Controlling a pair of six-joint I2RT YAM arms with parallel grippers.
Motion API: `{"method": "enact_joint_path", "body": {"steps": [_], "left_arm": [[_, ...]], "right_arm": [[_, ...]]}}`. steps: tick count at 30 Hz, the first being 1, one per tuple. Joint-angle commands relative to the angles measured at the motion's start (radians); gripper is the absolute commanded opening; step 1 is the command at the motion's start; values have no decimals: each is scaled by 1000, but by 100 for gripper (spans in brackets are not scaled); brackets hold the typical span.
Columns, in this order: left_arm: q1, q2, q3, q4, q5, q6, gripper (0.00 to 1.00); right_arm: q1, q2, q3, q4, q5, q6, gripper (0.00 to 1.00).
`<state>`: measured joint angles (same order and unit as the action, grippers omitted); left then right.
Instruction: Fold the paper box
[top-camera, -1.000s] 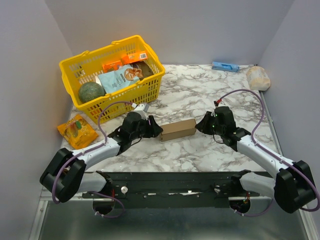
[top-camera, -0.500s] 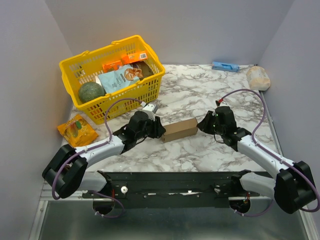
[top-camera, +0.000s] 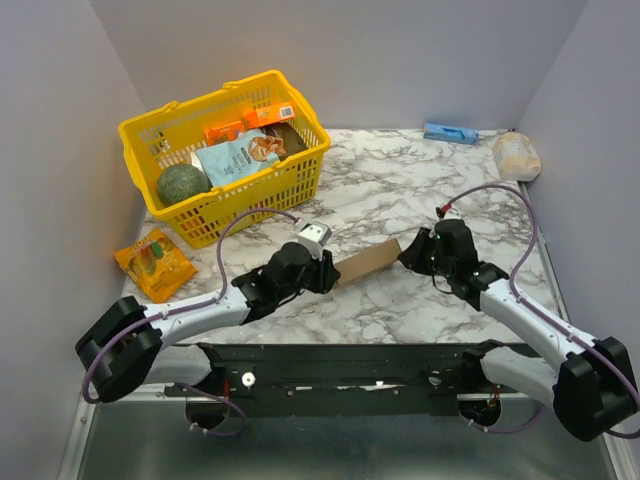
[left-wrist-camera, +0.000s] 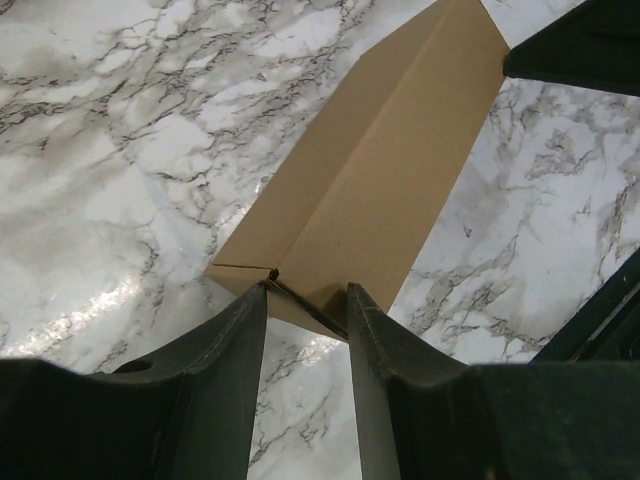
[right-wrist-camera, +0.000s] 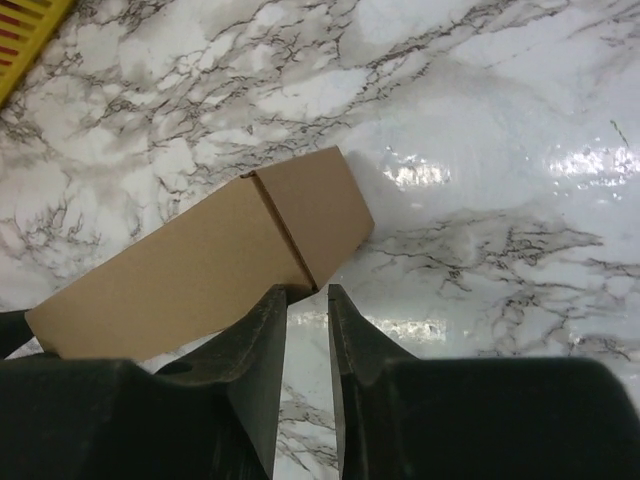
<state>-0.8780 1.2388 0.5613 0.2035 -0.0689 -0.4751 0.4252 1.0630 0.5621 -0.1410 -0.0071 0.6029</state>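
The paper box (top-camera: 368, 260), a plain brown closed carton, lies slanted between my two grippers in the middle of the marble table, its right end farther back. In the left wrist view the paper box (left-wrist-camera: 380, 170) shows a ridge running away up-right. My left gripper (top-camera: 328, 272) (left-wrist-camera: 307, 300) is shut on its near end, a fingertip on either side of the end corner. At the other end my right gripper (top-camera: 407, 250) (right-wrist-camera: 306, 292) stands nearly closed, pinching the lower corner of the paper box (right-wrist-camera: 200, 260).
A yellow basket (top-camera: 250, 205) holding groceries stands at the back left; its corner (right-wrist-camera: 25, 30) shows in the right wrist view. An orange packet (top-camera: 153, 262) lies left of the arms. A small blue box (top-camera: 449, 132) and a pale wrapped item (top-camera: 516, 155) sit at the back right.
My left arm has moved right and a little toward me, and its jaws have narrowed onto the box's end. The box has turned, so it now slants and looks thinner from above. The right gripper shifted slightly.
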Motion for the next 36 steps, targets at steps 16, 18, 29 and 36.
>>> {"method": "enact_joint_path", "body": {"steps": [16, 18, 29, 36], "left_arm": [[-73, -78, 8, -110, 26, -10, 92], [-47, -46, 9, -89, 67, -19, 92], [-33, 119, 54, -53, 230, -94, 93], [-16, 281, 91, 196, 270, -135, 93]], "right_arm": [[6, -293, -183, -139, -105, 185, 80], [6, -281, -209, -86, -154, 204, 82], [6, -65, -275, 299, -272, 307, 86], [3, 112, -235, 435, -265, 322, 86]]}}
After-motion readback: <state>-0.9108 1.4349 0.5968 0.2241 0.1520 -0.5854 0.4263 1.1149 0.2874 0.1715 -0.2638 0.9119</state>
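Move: The paper box stands on a long side between the two hands. Its middle is about 8 cm to the left hand's right, 5 cm ahead and 3 cm below; from the right hand it is some 9 cm left, about level, and 3 cm below. The yellow basket's middle stands roughly 30 cm ahead of the left hand and 27 cm to its left, and the orange bag lies some 43 cm left of that hand, 4 cm ahead and 8 cm lower. The box's two ends come free as both grippers open wide. The left hand draws back about 4 cm, bobs down and up, then sinks again, shifts right and tips about 15 degrees down over the box's near-left end. The right hand backs off some 7 cm while sinking, then swings left and forward over the near long edge, rolling its left side up; contact there can't be seen. ##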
